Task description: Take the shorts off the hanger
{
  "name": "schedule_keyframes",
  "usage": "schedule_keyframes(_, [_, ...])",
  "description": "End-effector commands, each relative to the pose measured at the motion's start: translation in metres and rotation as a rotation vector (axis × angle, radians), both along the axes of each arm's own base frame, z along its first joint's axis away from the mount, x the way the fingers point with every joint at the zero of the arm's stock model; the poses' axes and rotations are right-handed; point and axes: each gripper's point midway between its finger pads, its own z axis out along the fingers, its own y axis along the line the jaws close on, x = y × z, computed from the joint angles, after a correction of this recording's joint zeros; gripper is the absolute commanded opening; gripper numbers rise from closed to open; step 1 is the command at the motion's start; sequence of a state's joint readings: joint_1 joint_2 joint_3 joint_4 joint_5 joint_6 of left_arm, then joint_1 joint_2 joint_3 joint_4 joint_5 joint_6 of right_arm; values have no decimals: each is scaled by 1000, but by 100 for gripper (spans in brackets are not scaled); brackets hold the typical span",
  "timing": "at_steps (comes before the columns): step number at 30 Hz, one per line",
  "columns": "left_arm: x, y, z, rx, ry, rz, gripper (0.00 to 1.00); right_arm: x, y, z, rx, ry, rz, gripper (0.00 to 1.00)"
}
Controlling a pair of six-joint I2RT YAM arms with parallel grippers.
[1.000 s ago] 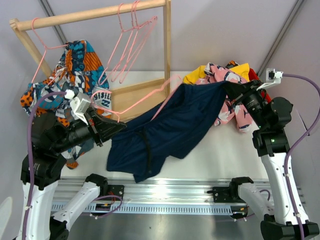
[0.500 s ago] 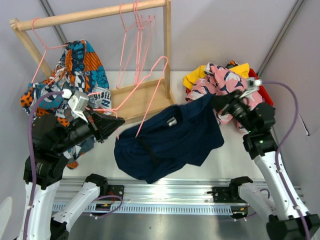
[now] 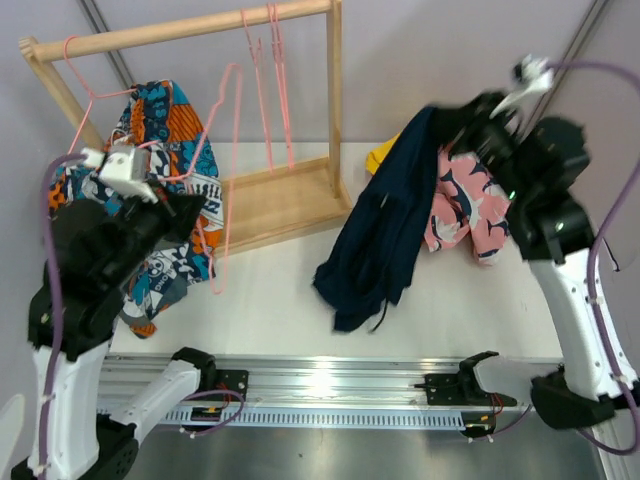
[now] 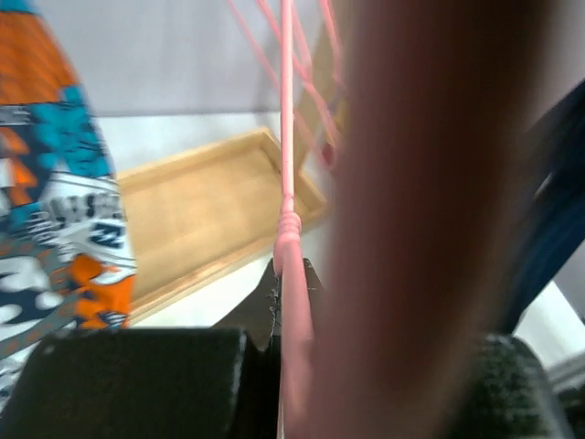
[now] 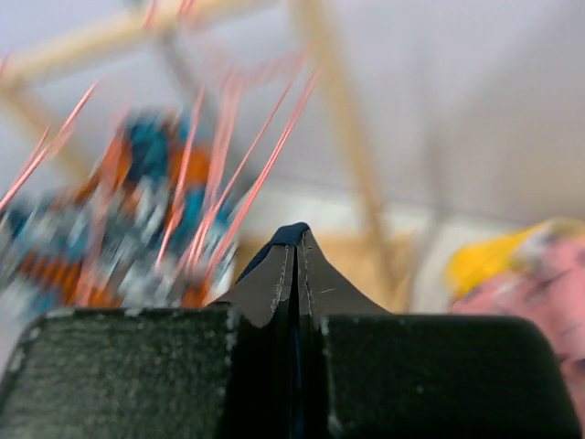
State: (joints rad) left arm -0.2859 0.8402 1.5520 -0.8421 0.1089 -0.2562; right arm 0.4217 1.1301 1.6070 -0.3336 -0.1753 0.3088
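Observation:
The navy shorts [image 3: 385, 225] hang in a long drape from my right gripper [image 3: 452, 115], which is raised high at the right and shut on their top edge; a tip of navy cloth [image 5: 294, 234] shows between its jaws. Their lower end hangs above the table. My left gripper [image 3: 193, 207] is shut on an empty pink hanger [image 3: 227, 170], its wire [image 4: 289, 229] clamped between the jaws. The hanger stands nearly upright, apart from the navy shorts. Blue-orange-white patterned shorts [image 3: 165, 125] hang on another pink hanger at the left of the rack.
A wooden rack [image 3: 335, 100] with a tray base [image 3: 270, 205] stands at the back, with three bare pink hangers [image 3: 272, 90] on its rail. A heap of pink patterned [image 3: 460, 205] and yellow [image 3: 385, 155] shorts lies at the back right.
My right gripper has swung up and back, lifting the navy shorts clear of the pink hanger. My left gripper pulled that hanger left and upward, away from the shorts.

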Motion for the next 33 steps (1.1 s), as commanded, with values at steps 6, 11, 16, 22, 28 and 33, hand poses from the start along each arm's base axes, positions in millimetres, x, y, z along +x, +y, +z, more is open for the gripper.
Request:
schedule_keyframes(6, [-19,55,13,105,-34,243,0,96,-144,139,116,-267,-528,0])
schedule_keyframes(11, [25,45,-3,131,13,253,0,139,-198,121,108,-264,-728,0])
schedule_keyframes(16, [81,34,2,146,13,282,0,182,-213,28,37,-100,-772,0])
schedule_keyframes(22, [154,28,27,155,-3,344,0,160,-180,-115,92,114,-595,36])
schedule_keyframes(28, [169,33,93,146,-109,394,0,110,-159,-205,135,197,-511,48])
schedule_keyframes(33, [157,39,127,107,-187,412,0,88,-153,-224,105,238,-489,48])
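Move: The right hand, dangling the freed navy shorts, has the red bin about 16 cm ahead, 15 cm to its right and some 45 cm below; the pink shorts heaped there lie about 13 cm ahead, 17 cm right. The left hand, holding the emptied hanger, has the rack's bar about 24 cm straight ahead and 15 cm up; the patterned shorts hang 10 cm ahead and 10 cm left, the bare hangers 20 cm ahead, 14 cm right. The right hand swings the navy shorts up, forward and right over the bin, turning clockwise some 40 degrees, then plunges about 40 cm and opens, easing back towards the base as it lets go. Still pinching the hanger, the left hand first draws slightly back and left, then drives about 23 cm forward with a shallow dip and finally rises towards the bar. ##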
